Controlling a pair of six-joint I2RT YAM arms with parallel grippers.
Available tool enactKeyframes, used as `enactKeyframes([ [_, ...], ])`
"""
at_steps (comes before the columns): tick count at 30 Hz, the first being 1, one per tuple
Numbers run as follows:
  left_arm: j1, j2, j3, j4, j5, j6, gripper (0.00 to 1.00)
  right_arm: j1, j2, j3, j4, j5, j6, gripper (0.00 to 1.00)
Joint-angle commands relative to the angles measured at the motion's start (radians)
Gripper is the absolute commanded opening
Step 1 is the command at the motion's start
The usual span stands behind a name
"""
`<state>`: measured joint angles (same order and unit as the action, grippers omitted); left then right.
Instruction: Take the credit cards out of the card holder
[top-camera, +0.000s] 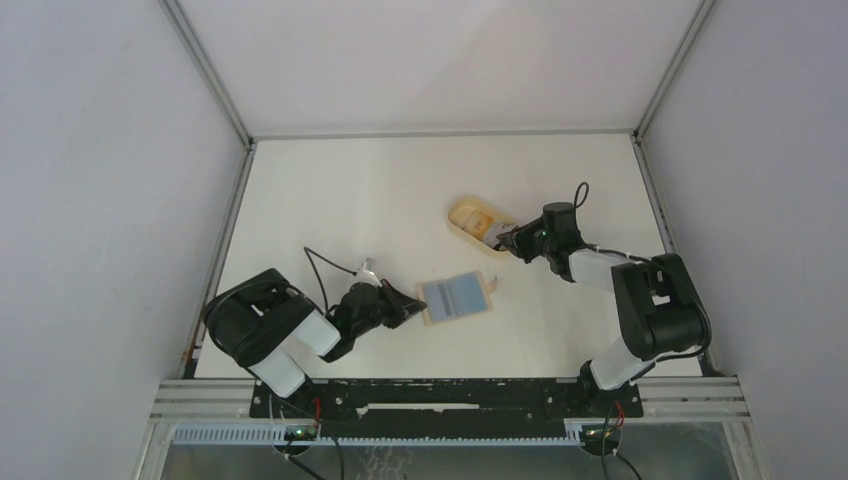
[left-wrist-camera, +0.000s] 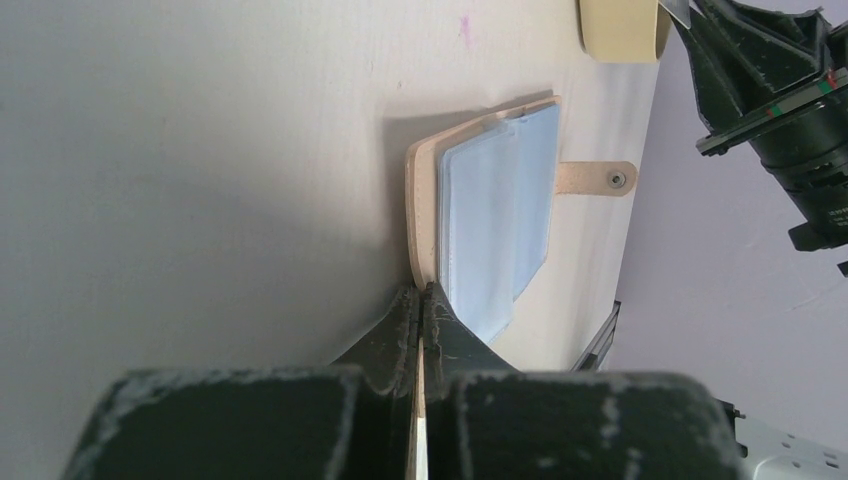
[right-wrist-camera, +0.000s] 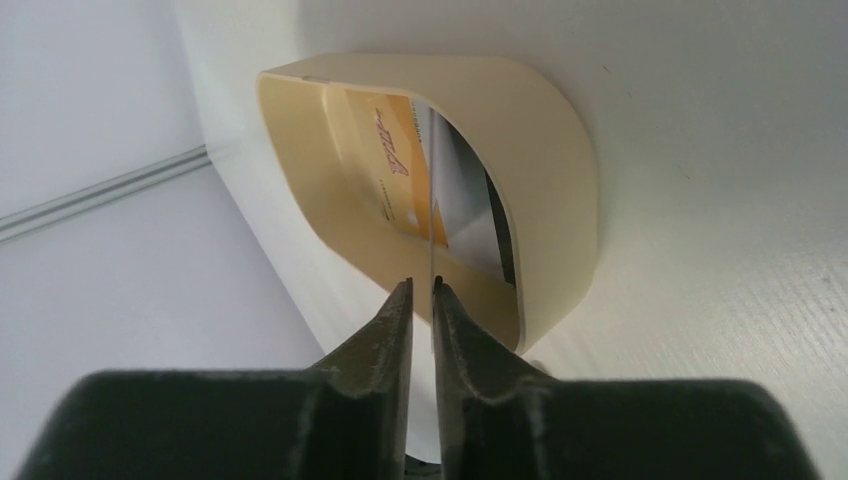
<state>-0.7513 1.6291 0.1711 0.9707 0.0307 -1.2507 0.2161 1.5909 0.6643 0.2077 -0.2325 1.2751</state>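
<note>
The card holder (top-camera: 458, 297) lies open on the table, tan with blue-grey clear sleeves (left-wrist-camera: 495, 220) and a snap tab (left-wrist-camera: 597, 178). My left gripper (top-camera: 408, 306) is shut on its near tan edge (left-wrist-camera: 425, 200), jaws pressed on the leather (left-wrist-camera: 420, 292). My right gripper (top-camera: 497, 238) is at the oval tan tray (top-camera: 465, 213). In the right wrist view a pale grey-white credit card (right-wrist-camera: 455, 190) stands edge-on in the tray, its near end between my fingertips (right-wrist-camera: 421, 285). The jaws stand a narrow gap apart, wider than the card. A yellow printed card (right-wrist-camera: 395, 160) lies on the tray floor.
The tray's raised rim (right-wrist-camera: 560, 150) is just ahead of the right fingers. The tray (left-wrist-camera: 620, 25) and the right arm (left-wrist-camera: 780, 90) also show in the left wrist view. Metal frame rails run along the table's left and right sides.
</note>
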Motion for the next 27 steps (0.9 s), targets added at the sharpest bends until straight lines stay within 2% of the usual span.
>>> enactKeyframes([
  [1,0.006,0.032,-0.033,-0.129,-0.009,0.03,0.0,-0.014,-0.072,0.026,-0.016,0.022,-0.029,0.24],
  [3,0.006,0.037,-0.032,-0.127,-0.007,0.03,0.0,-0.019,-0.09,0.026,-0.021,0.014,-0.039,0.3],
  [6,0.006,0.027,-0.035,-0.116,-0.008,0.027,0.0,-0.032,-0.109,0.037,-0.054,-0.003,-0.051,0.48],
  [10,0.005,-0.006,-0.031,-0.135,-0.003,0.032,0.0,-0.04,-0.147,0.052,-0.109,0.005,-0.071,0.62],
  [13,0.005,-0.037,-0.025,-0.161,-0.002,0.039,0.0,-0.031,-0.207,0.072,-0.19,0.061,-0.113,0.68],
  [15,0.006,-0.063,-0.001,-0.205,0.001,0.062,0.0,-0.009,-0.265,0.078,-0.23,0.112,-0.169,0.69],
  [17,0.003,-0.098,0.045,-0.281,0.003,0.103,0.0,0.051,-0.327,0.092,-0.247,0.155,-0.28,0.71],
  [23,-0.026,-0.24,0.219,-0.659,-0.081,0.248,0.0,0.438,-0.319,0.227,-0.371,0.444,-0.651,0.77],
  [27,-0.026,-0.244,0.272,-0.698,-0.082,0.26,0.0,0.573,-0.231,0.274,-0.395,0.474,-0.749,0.81],
])
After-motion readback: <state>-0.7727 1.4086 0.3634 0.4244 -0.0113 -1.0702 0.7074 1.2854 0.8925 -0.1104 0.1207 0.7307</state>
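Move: The right hand still has a card at its fingertips over the tray's near right end; the tray's middle lies about 5 cm ahead, 3 cm to its left and 4 cm below. The open card holder is roughly 13 cm back and 10 cm to the right hand's left, about 5 cm lower. From the left hand, whose shut fingers pinch the holder's left edge, the holder's middle is some 6 cm to the right and 1 cm ahead, while the tray is about 20 cm ahead and 12 cm to the right. The right hand spreads its fingers nearly wide, letting go of the card in the tray while easing up a few centimetres, then rises on to about 13 cm in all and swings empty some 10 cm left and 6 cm back, its wrist tilting and turning counter-clockwise, to hang high above and just beyond the card holder. The left hand keeps its pinch on the holder's left edge and, late on, lifts that edge about 2 cm while rolling a little over 10 degrees, its left side rising. ##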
